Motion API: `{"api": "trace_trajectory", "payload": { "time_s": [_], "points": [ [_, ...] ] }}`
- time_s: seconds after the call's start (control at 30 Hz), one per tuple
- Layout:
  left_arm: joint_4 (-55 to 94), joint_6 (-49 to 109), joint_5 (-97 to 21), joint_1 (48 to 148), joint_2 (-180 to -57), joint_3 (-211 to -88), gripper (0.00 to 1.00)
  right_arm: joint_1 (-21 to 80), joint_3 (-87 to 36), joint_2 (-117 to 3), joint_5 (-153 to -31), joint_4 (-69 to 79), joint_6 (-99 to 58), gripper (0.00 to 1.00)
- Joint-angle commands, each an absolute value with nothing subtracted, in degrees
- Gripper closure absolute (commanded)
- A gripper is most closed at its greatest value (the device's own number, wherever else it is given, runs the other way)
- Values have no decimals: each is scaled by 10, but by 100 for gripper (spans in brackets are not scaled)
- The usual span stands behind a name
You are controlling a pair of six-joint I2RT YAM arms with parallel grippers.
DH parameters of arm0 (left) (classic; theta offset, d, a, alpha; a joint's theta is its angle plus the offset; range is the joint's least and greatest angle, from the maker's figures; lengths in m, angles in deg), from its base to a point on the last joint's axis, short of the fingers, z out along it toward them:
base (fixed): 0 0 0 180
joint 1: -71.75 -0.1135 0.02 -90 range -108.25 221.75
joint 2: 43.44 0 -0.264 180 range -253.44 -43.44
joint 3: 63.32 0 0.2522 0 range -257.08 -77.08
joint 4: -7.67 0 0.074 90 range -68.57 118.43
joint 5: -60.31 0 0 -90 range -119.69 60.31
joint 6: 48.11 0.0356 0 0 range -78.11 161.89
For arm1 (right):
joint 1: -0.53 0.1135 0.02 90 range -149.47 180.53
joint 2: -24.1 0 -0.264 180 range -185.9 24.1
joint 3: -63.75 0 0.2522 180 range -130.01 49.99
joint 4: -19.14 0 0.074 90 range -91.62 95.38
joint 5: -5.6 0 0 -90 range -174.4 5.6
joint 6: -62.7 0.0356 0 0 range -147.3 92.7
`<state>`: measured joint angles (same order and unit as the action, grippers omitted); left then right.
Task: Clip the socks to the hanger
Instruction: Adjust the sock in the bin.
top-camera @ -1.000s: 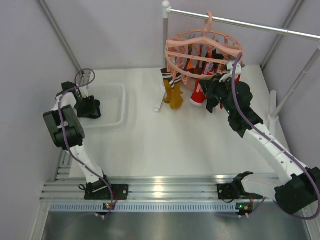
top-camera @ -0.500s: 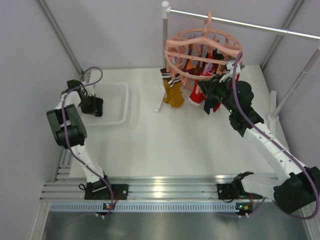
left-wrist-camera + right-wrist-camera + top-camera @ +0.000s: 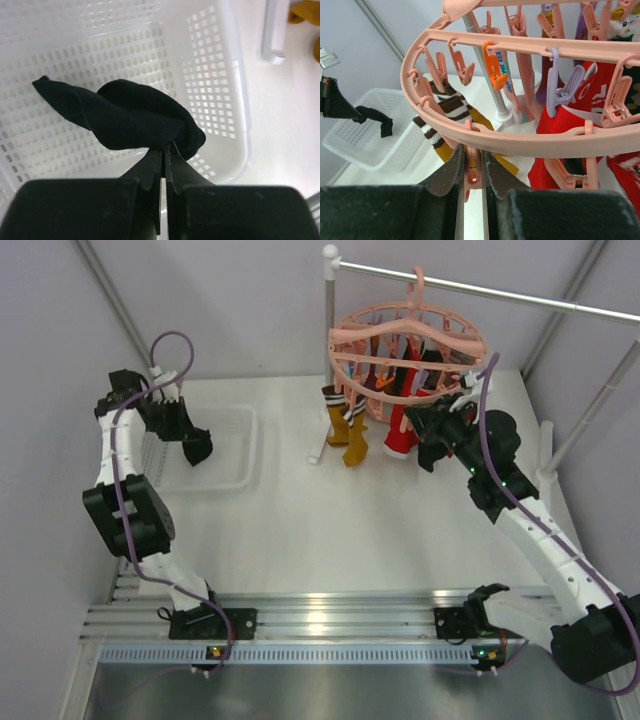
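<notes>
My left gripper (image 3: 165, 150) is shut on a black sock (image 3: 125, 117) and holds it above the white mesh basket (image 3: 220, 75). From above, the left gripper (image 3: 190, 445) hangs over the basket's left half. The salmon-pink hanger (image 3: 405, 340) hangs from the rail at the back. My right gripper (image 3: 472, 160) is shut on one of its pink clips (image 3: 472, 175), just under the ring (image 3: 520, 142). Red socks (image 3: 565, 125) and two yellow socks with brown stripes (image 3: 445, 120) hang clipped to it. The right gripper (image 3: 425, 435) sits at the ring's near right.
The white basket (image 3: 235, 455) lies at the back left of the table. A white upright pole (image 3: 330, 350) holds the horizontal rail (image 3: 520, 292), and its foot stands beside the hanging socks. Another pole (image 3: 590, 415) rises at the right edge.
The left gripper shut on the black sock in the basket and lifted it up. The right gripper stayed shut on the clip and shifted slightly, tilting the hanger.
</notes>
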<state>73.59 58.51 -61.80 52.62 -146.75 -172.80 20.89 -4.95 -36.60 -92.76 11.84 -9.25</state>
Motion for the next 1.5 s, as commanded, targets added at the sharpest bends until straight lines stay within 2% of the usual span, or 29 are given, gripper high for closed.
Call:
{"api": "trace_trajectory", "payload": {
  "time_s": [0.0, 0.23, 0.4, 0.67, 0.87, 1.03, 1.47],
  "points": [
    [764, 583, -711, 527, -1435, -1756, 100, 198, -39, -348, -934, 132, -97, 100],
    [736, 589, -862, 537, -1399, -1767, 100, 192, -33, -331, -936, 121, -105, 100],
    [745, 579, -881, 539, -1419, -1782, 100, 191, -36, -331, -940, 112, -111, 100],
    [831, 672, -707, 531, -1508, -1792, 100, 172, -60, -348, -960, 106, -129, 100],
    [856, 755, -658, 503, -1555, -1848, 100, 155, -65, -350, -978, 101, -131, 100],
    [932, 822, -630, 476, -1580, -1910, 100, 150, -56, -342, -978, 100, -131, 100],
    [987, 929, -523, 453, -1558, -1867, 100, 135, -66, -360, -989, 107, -138, 100]
  ]
}}
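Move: The left hand hangs inside the outline of the white bin, already pinching one end of the black sock. The bin's middle is roughly 14 cm below the hand, level with it fore and aft and about 2 cm to its left. The sock's own middle dangles some 6 cm under the fingers and 1 cm to their right. From the right hand, shut on a clip at the hanger's rim, the sock lies about 54 cm left, 5 cm ahead and 21 cm lower. Keeping its pinch on the sock's end, the left hand flicks up and right by about 8 and 7 cm, then whips back left and down over the bin, easing back a little at the end, while its dropped left side rolls up some 30 degrees. The right hand keeps its clip and drifts about 3 cm to the right. ##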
